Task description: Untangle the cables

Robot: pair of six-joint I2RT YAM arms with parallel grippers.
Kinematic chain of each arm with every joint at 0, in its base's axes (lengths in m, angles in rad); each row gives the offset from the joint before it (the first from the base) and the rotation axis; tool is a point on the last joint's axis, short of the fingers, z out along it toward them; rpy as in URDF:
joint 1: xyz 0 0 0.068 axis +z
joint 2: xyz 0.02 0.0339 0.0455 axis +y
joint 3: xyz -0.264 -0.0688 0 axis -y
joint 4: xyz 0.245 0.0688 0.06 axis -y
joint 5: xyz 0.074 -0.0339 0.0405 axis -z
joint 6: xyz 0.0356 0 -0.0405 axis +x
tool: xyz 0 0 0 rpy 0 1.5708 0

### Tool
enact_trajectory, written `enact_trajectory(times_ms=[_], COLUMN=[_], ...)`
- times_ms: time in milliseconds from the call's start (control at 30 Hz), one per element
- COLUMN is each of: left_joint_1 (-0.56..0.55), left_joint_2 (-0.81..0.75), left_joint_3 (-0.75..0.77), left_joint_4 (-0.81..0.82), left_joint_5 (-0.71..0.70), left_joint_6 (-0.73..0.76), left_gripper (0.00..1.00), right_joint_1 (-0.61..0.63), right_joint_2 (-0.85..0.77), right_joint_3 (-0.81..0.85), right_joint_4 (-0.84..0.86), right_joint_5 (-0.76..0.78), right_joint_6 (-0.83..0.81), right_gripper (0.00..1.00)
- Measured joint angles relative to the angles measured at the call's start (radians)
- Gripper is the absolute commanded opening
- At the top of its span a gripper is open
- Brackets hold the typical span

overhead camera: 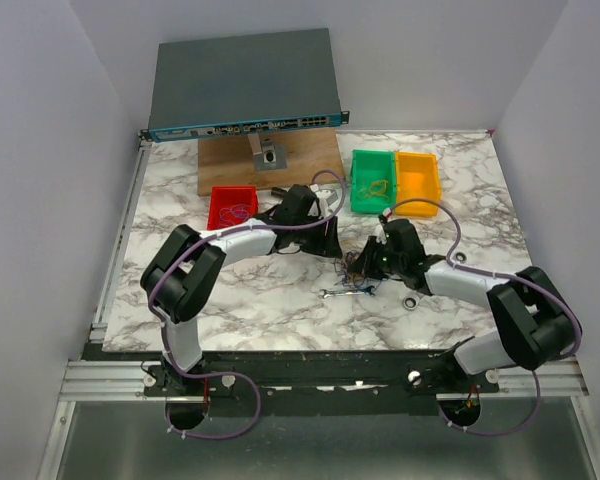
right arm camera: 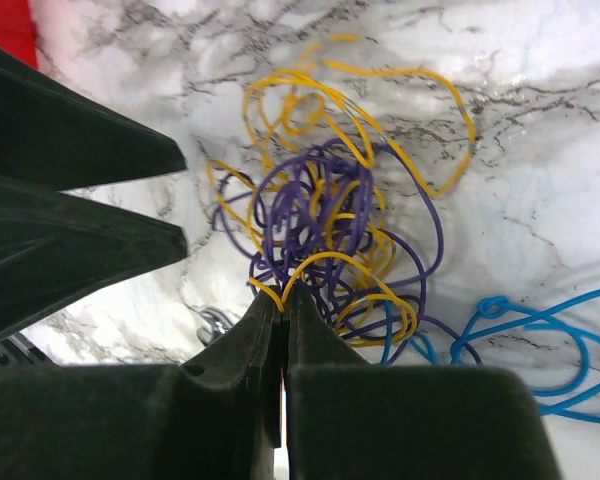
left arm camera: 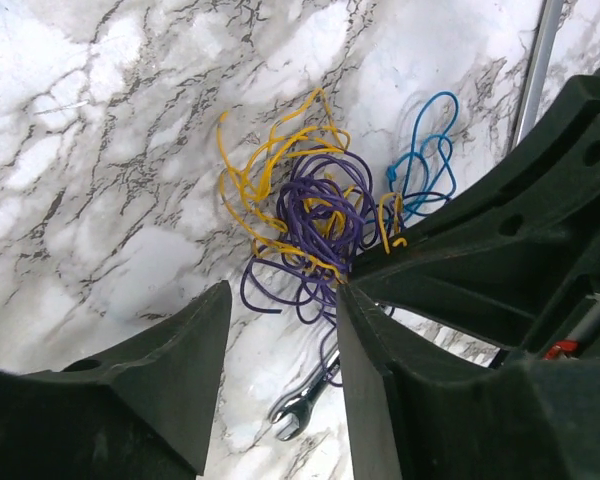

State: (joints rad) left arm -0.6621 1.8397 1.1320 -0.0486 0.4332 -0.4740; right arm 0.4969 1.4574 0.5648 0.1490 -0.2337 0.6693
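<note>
The cables (overhead camera: 358, 272) are a tangled bundle of thin yellow, dark purple and blue wire loops lying on the marble table. In the right wrist view the yellow and purple loops (right arm camera: 330, 210) sit tangled together, with the blue loop (right arm camera: 540, 335) off to the right. My right gripper (right arm camera: 282, 298) is shut on a yellow wire at the near edge of the bundle; it also shows in the top view (overhead camera: 373, 262). My left gripper (left arm camera: 283, 295) is open and empty, hovering just beside the bundle (left arm camera: 310, 205), and shows in the top view (overhead camera: 332, 240). Its fingers (right arm camera: 90, 245) appear at the left of the right wrist view.
A silver wrench (left arm camera: 300, 405) lies partly under the bundle, also seen in the top view (overhead camera: 342, 292). Red bin (overhead camera: 232, 207), green bin (overhead camera: 373, 180) and orange bin (overhead camera: 417, 182) stand behind. A wooden board (overhead camera: 230, 165) and a network switch (overhead camera: 242, 85) are at the back.
</note>
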Motion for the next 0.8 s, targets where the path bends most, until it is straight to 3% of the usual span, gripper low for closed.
enact_trajectory(times_ms=[467,733,800], left_joint_1=[0.0,0.0,0.0], left_joint_2=[0.06,0.102,0.116], left_joint_3=[0.02,0.035,0.039], left_joint_4=[-0.041,-0.037,-0.037], left_joint_5=[0.06,0.146,0.164], left_joint_6=[-0.019,-0.044,-0.047], left_gripper=[0.51,0.19,0.0], right_joint_1=[0.002,0.002,0.002], right_joint_2=[-0.102,-0.094,-0.093], right_joint_3=[0.024,0.038,0.044], right_joint_4=[-0.081,-0.089,-0.089], right_joint_5=[0.095,0.13,0.133], right_joint_6=[0.014,0.046,0.05], right_gripper=[0.01,0.01,0.01])
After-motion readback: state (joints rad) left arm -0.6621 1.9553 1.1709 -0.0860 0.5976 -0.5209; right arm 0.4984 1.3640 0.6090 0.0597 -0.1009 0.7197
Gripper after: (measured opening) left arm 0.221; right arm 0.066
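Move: The loose purple strand end I'm after is roughly 2 cm back, 2 cm right and 4 cm below my left hand. The purple-yellow bundle's middle lies about 1 cm back, 4 cm right and 5 cm down; the small wrench is some 8 cm back, 2 cm right and 6 cm below. From my right hand, already pinching a yellow strand, the bundle is about 2 cm ahead, 1 cm left and 2 cm lower, the purple end 1 cm ahead and 3 cm left. I lift my right hand about 3 cm and ease it some 2 cm forward and slightly right, keeping the yellow strand pinched and drawing it up out of the bundle. My left hand sinks and comes back about 3 cm each way, easing a little right onto the purple end, rolling some 10 degrees, and late on its half-open fingers narrow around that end. ##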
